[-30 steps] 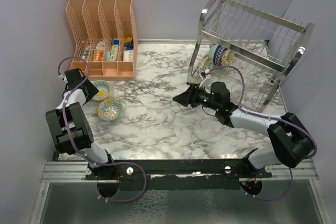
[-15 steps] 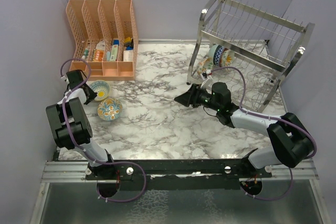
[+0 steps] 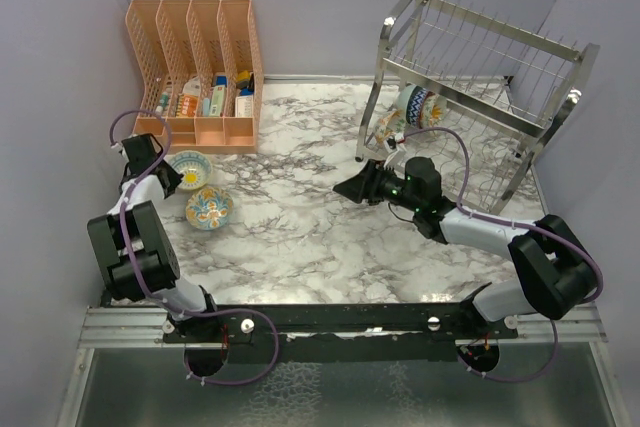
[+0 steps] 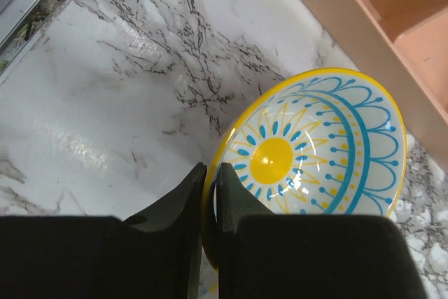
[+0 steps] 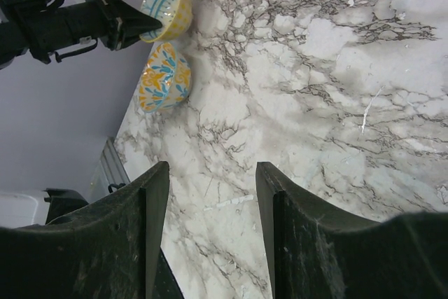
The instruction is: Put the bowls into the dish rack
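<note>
My left gripper (image 3: 172, 175) is shut on the near rim of a cream bowl with a yellow sun and blue pattern (image 4: 322, 145), also in the top view (image 3: 192, 169); one finger is inside, one outside. A second bowl with an orange and blue floral pattern (image 3: 210, 207) sits just in front of it on the table, and shows in the right wrist view (image 5: 164, 78). The silver wire dish rack (image 3: 480, 97) stands at the back right with a patterned bowl (image 3: 418, 105) on edge in its lower tier. My right gripper (image 3: 345, 189) is open and empty, low over the table in front of the rack.
A peach plastic slotted organizer (image 3: 200, 77) with small packets stands at the back left, close behind the held bowl; its edge shows in the left wrist view (image 4: 392, 40). The left wall is close to the left arm. Marble tabletop (image 3: 300, 237) lies between the arms.
The left wrist has shifted slightly up and left with the bowl rim in its jaws. The right gripper has edged a little toward the rack.
</note>
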Tool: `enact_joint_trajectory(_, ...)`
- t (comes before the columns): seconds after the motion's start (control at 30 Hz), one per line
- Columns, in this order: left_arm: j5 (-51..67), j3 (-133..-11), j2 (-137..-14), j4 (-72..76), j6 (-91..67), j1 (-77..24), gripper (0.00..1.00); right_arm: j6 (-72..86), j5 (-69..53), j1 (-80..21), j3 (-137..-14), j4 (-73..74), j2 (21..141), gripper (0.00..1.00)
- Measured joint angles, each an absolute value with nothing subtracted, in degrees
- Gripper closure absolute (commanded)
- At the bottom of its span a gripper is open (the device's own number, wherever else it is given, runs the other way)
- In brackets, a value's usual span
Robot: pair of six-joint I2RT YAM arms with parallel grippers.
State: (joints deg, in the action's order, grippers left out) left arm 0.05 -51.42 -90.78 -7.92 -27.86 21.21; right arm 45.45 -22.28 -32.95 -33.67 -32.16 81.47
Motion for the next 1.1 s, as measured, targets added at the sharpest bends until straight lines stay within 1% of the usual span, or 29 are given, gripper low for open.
enact_joint_trajectory(0.27,1.98,-49.69,-76.27,-7.2,-29.39,21.26,1.0,42.87,-23.24,-32.88,-34.37,-30.61,80.97,0.47)
enact_joint_trajectory(0.4,3.29,-50.13,-72.6,-7.09,-29.61,19.81,1.0,40.6,-23.31,-32.88,-36.18,-27.81,79.72,0.47)
enact_joint_trajectory(0.5,3.05,-51.11,-72.4,-8.67,-28.67,14.44,1.0,38.59,-23.24,-32.88,-38.52,-24.29,78.39,0.46)
enact_joint_trajectory(0.7,0.34,-53.01,-73.06,-11.6,-26.89,-3.6,1.0,35.07,-22.63,-32.88,-43.0,-17.1,75.7,0.44)
enact_joint_trajectory(0.77,-1.19,-53.06,-73.41,-11.7,-26.83,-7.64,1.0,34.52,-22.28,-32.88,-43.51,-15.44,74.65,0.44)
enact_joint_trajectory(0.9,-3.03,-53.06,-75.07,-11.31,-26.87,-13.08,1.0,32.8,-21.41,-32.88,-44.99,-11.81,72.82,0.44)
enact_joint_trajectory(1.1,-4.16,-52.99,-79.4,-9.8,-26.26,-20.25,1.0,29.1,-20.97,-32.88,-47.83,-7.84,73.32,0.44)
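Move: My left hand already pinches the yellow-rimmed bowl's near-left rim; my right gripper waits about 45 cm to its right, roughly level with it and some 8 cm higher. The flowered bowl sits 8 cm right and 7 cm back of the left hand, and the peach organizer's middle 20 cm ahead and 5 cm right. From my right hand, the held bowl is about 43 cm left and 5 cm ahead, and the rack's near foot 10 cm ahead and 5 cm right. Keeping its pinch on the rim, my left hand first goes straight up about 11 cm, fingertips tipping upward, then sweeps some 27 cm to the right towards my right gripper, turning about 40 degrees clockwise and sinking a few centimetres near the end. My right hand rises 6 to 7 cm, rolling a little, its fingers staying half open and empty. ##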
